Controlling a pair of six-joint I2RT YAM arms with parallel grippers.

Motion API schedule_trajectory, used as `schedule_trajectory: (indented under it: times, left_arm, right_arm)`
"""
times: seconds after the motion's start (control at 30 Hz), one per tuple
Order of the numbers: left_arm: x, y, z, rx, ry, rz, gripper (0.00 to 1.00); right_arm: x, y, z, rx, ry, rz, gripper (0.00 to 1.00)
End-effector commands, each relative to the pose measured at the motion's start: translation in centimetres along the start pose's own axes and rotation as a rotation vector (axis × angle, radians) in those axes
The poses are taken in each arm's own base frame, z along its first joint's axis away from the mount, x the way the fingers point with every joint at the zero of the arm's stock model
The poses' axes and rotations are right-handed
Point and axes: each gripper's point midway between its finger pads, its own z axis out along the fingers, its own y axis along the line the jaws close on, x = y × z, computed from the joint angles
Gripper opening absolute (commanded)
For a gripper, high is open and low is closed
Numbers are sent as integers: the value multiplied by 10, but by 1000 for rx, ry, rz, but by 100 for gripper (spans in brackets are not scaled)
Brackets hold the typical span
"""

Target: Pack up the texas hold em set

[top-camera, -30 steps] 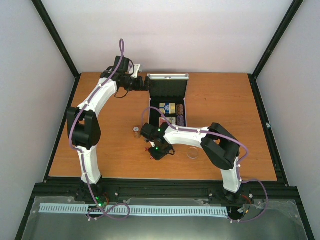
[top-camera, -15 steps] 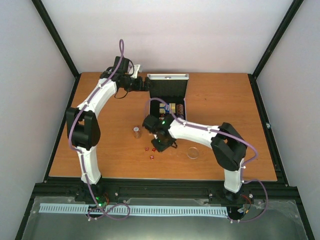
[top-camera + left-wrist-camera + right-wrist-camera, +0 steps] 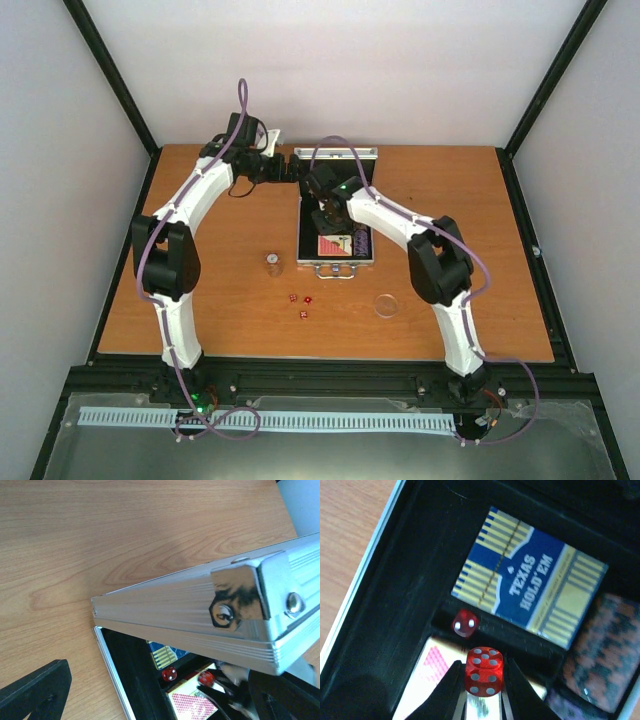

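The silver case lies open at the table's back, its lid upright. In it are a blue card deck, a red-backed deck, patterned chips and one red die. My right gripper is shut on a second red die and holds it over the red deck; it also shows in the left wrist view. My left gripper is at the lid's left corner. One finger stands far from the lid, and the jaws are spread.
Three red dice lie on the table in front of the case. A small chip stack stands to their left. A clear round disc lies to their right. The case handle faces the near side.
My right gripper has moved from the table by the loose dice back into the open case, carrying a red die. My left arm has stayed at the lid.
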Motion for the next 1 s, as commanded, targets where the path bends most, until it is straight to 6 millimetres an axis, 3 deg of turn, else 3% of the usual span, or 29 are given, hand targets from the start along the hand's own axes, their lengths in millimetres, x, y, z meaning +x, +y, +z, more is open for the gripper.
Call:
schedule_trajectory:
  times: [0.0,0.37,0.67,0.8,0.97]
  left_arm:
    - [-7,-2,-12,-7,-26,15,100]
    - [-6,2,-7,-13,-16,16,100]
    - [-5,4,-3,-12,-9,10,100]
    - [-6,4,-2,-12,-9,11,100]
    - [-6,5,-1,-13,-6,10,100]
  right_arm:
    - [-16,-5,25,39,-15,-41,3]
    - [-12,-25,53,63,16,7,3]
    - [-1,-14,69,6,63,-1,3]
    - [1,-12,70,-9,73,6,9]
    - [0,-10,63,-23,78,20,10]
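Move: The right hand holds a red die over the open case; the slot between the two card decks is about 2 cm ahead and 7 below. Seen from this hand, the blue deck is about 6 cm ahead, the red deck 3 cm back, both straight in line, and another die lies in the slot 3 cm ahead and 3 left. The slot lies some 6 cm back, 10 right and 18 below the left hand. Still pinching the red die, the right hand sinks about 5 cm, easing some 3 forward towards the slot. ##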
